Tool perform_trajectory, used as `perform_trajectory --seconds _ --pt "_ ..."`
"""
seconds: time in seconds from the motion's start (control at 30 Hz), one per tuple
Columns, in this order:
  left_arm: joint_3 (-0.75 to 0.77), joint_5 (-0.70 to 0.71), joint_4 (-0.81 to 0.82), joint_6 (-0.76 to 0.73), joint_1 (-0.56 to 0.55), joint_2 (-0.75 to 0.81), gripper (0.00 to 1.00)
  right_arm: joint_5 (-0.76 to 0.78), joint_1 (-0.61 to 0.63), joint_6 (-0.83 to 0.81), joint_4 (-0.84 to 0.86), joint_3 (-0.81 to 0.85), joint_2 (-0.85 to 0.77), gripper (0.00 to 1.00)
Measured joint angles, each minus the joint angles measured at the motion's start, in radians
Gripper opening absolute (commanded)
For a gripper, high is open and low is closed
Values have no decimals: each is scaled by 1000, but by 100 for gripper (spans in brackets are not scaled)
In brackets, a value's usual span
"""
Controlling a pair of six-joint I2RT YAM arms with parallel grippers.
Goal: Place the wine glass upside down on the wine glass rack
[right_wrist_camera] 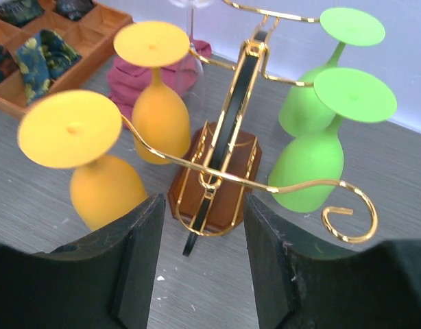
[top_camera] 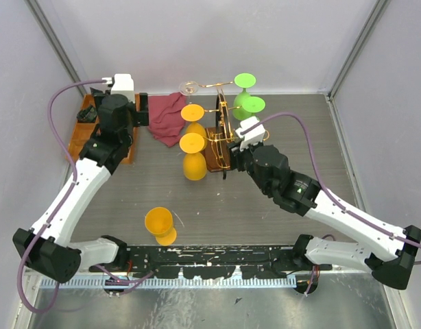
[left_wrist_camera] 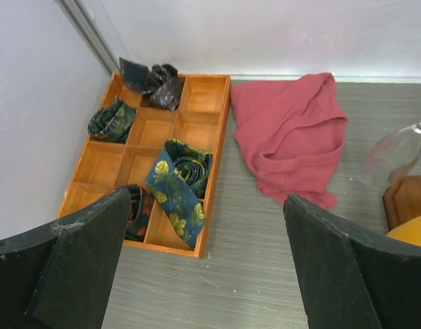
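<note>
The gold wire wine glass rack [top_camera: 223, 131] [right_wrist_camera: 217, 195] stands on its brown wooden base at mid-table. Two orange glasses [top_camera: 193, 156] [right_wrist_camera: 104, 171] hang upside down on its left arms, two green ones [top_camera: 250, 104] [right_wrist_camera: 313, 161] on its right, and a clear one [top_camera: 190, 88] at the back. Another orange wine glass [top_camera: 160, 225] rests on the table near the front, left of centre. My right gripper [top_camera: 231, 156] [right_wrist_camera: 202, 226] is open just in front of the rack's base, with nothing between its fingers. My left gripper [top_camera: 116, 115] [left_wrist_camera: 207, 226] is wide open and empty above the tray's near edge.
A wooden divided tray [top_camera: 104, 137] [left_wrist_camera: 214, 157] with rolled patterned ties lies at the back left. A red cloth [top_camera: 166, 118] [left_wrist_camera: 289, 137] is bunched between the tray and the rack. Grey walls close in the left, back and right sides.
</note>
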State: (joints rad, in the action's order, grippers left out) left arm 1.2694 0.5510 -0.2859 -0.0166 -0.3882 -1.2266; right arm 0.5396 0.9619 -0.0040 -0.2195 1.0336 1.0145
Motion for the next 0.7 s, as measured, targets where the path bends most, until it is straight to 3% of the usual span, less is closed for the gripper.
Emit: perform_trajectory --seconds 0.33,0.7 --pt "31 -85 -180 158 147 -38 98 -11 112 -48 -55 262 208 55" --pt "30 -128 -258 229 226 -24 98 -219 190 -133 -53 311 389 55"
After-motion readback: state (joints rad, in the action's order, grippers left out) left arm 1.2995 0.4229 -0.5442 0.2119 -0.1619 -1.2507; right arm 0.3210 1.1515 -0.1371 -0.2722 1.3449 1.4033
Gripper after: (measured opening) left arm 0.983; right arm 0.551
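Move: The last upright orange wine glass stands low on the table, about 20 cm left of the right hand, 17 cm back and 24 cm down. Closer by, the front hanging orange glass is some 11 cm left, 3 cm ahead and 9 cm lower. The second hanging orange glass is 9 cm beyond that one, and the rack's post is about 10 cm ahead and 3 cm left. From the left hand, the upright glass lies 29 cm back, 12 cm right and 26 cm down. Leftward in an arc, the empty right hand sweeps some 15 cm away from the rack's post towards the upright orange glass, rising at first, then sinking while easing slightly back past the near side of the front hanging glass. It turns about 25 degrees counter-clockwise, its left side dipping, fingers staying half open. The open left hand shifts left and down towards the wooden box. ##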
